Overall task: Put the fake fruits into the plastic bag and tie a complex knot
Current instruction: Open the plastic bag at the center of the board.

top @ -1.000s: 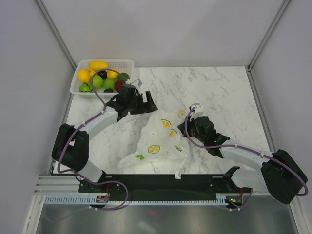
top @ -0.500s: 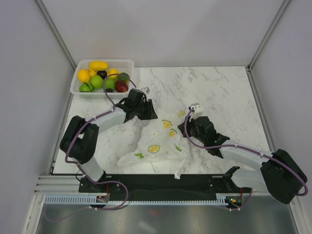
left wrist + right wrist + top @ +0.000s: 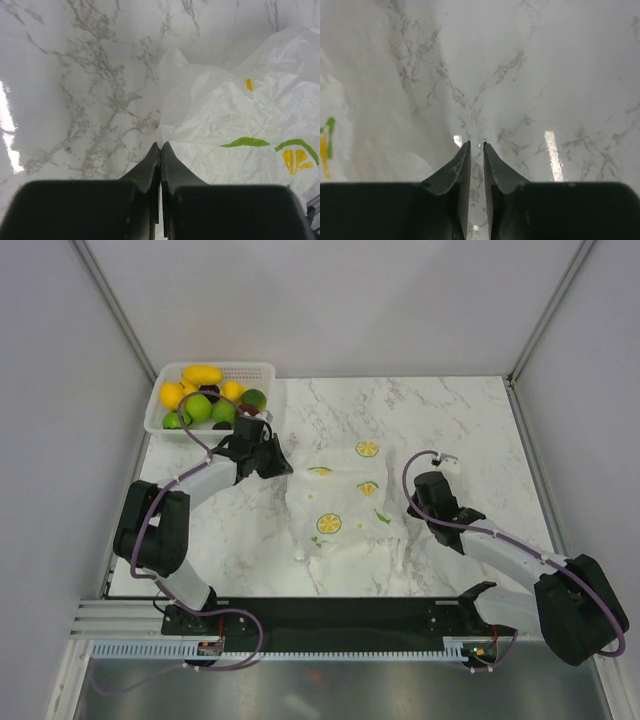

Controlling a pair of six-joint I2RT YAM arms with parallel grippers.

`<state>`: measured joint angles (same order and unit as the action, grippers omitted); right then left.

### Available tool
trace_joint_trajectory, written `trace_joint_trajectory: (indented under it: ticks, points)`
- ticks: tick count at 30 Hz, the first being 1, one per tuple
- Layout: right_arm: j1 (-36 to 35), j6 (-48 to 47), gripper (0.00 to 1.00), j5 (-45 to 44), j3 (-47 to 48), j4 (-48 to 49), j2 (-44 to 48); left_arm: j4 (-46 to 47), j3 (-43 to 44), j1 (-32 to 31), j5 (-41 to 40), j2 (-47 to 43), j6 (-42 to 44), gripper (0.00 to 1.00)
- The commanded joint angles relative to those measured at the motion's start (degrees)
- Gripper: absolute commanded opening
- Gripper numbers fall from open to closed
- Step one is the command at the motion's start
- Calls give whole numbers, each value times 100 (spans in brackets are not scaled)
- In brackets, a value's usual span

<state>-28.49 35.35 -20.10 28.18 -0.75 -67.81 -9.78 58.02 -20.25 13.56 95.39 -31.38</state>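
Observation:
The plastic bag (image 3: 345, 505), white with lemon prints, lies flattened at the table's middle. It also fills the right of the left wrist view (image 3: 240, 105) and shows at the left edge of the right wrist view (image 3: 332, 115). My left gripper (image 3: 283, 466) (image 3: 161, 145) is shut, its tips pinching the bag's left edge, where the creases run to a point. To the right of the bag, my right gripper (image 3: 415, 502) (image 3: 476, 145) stands slightly open over bare marble, holding nothing. The fake fruits (image 3: 205, 398), yellow, green and dark, are piled at the far left. No knot shows.
The fruits lie in a white perforated basket (image 3: 262, 368) at the table's far left corner, just behind my left arm. Grey walls stand on three sides. A black rail (image 3: 330, 615) runs along the near edge.
My right gripper let go of the bag and drew back to the right. My left gripper shut on the bag's left edge. The bag spread flatter and shifted right.

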Motion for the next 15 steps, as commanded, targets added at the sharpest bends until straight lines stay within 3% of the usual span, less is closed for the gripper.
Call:
trace_joint_trajectory:
  ticks: [1,2,6,9,15]
  points:
    - [72,604,24,-862,-32,-864,513,-137,34,135,-195,-232,-18,2]
    - [89,656,28,-951,-50,-943,610,-147,34,135,-213,-258,-9,2]
    - [89,309,63,-804,-146,-901,1129,-33,139,74,67,-206,114,2]
    - [89,-282,73,154,-243,-207,1551,-50,341,-101,129,-153,272,2]
    - [98,-1100,76,864,634,-144,1377,-103,666,-233,120,31,334,2]
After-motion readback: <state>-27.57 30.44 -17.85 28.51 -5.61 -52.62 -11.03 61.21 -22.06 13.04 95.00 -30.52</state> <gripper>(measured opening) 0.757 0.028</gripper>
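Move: The left gripper still pinches the spread plastic bag at its far left edge. The bag's middle lies some 15 cm to its right, 9 cm nearer the base and 5 cm below, and the fruit basket about 20 cm ahead and 22 cm left. From the empty right gripper, the bag's right edge is about 4 cm to the left, level fore and aft and some 4 cm down; the bag's middle is about 19 cm left. Lift the right gripper clear beside the bag's right edge, about 6 cm up, easing 3 cm right and then most of that back left, while its nearly shut fingers spread wide and tip up some 10 degrees. Keep the left fingers pinched on the bag; shift them slightly left, then 3 cm right, rising 2 cm. ##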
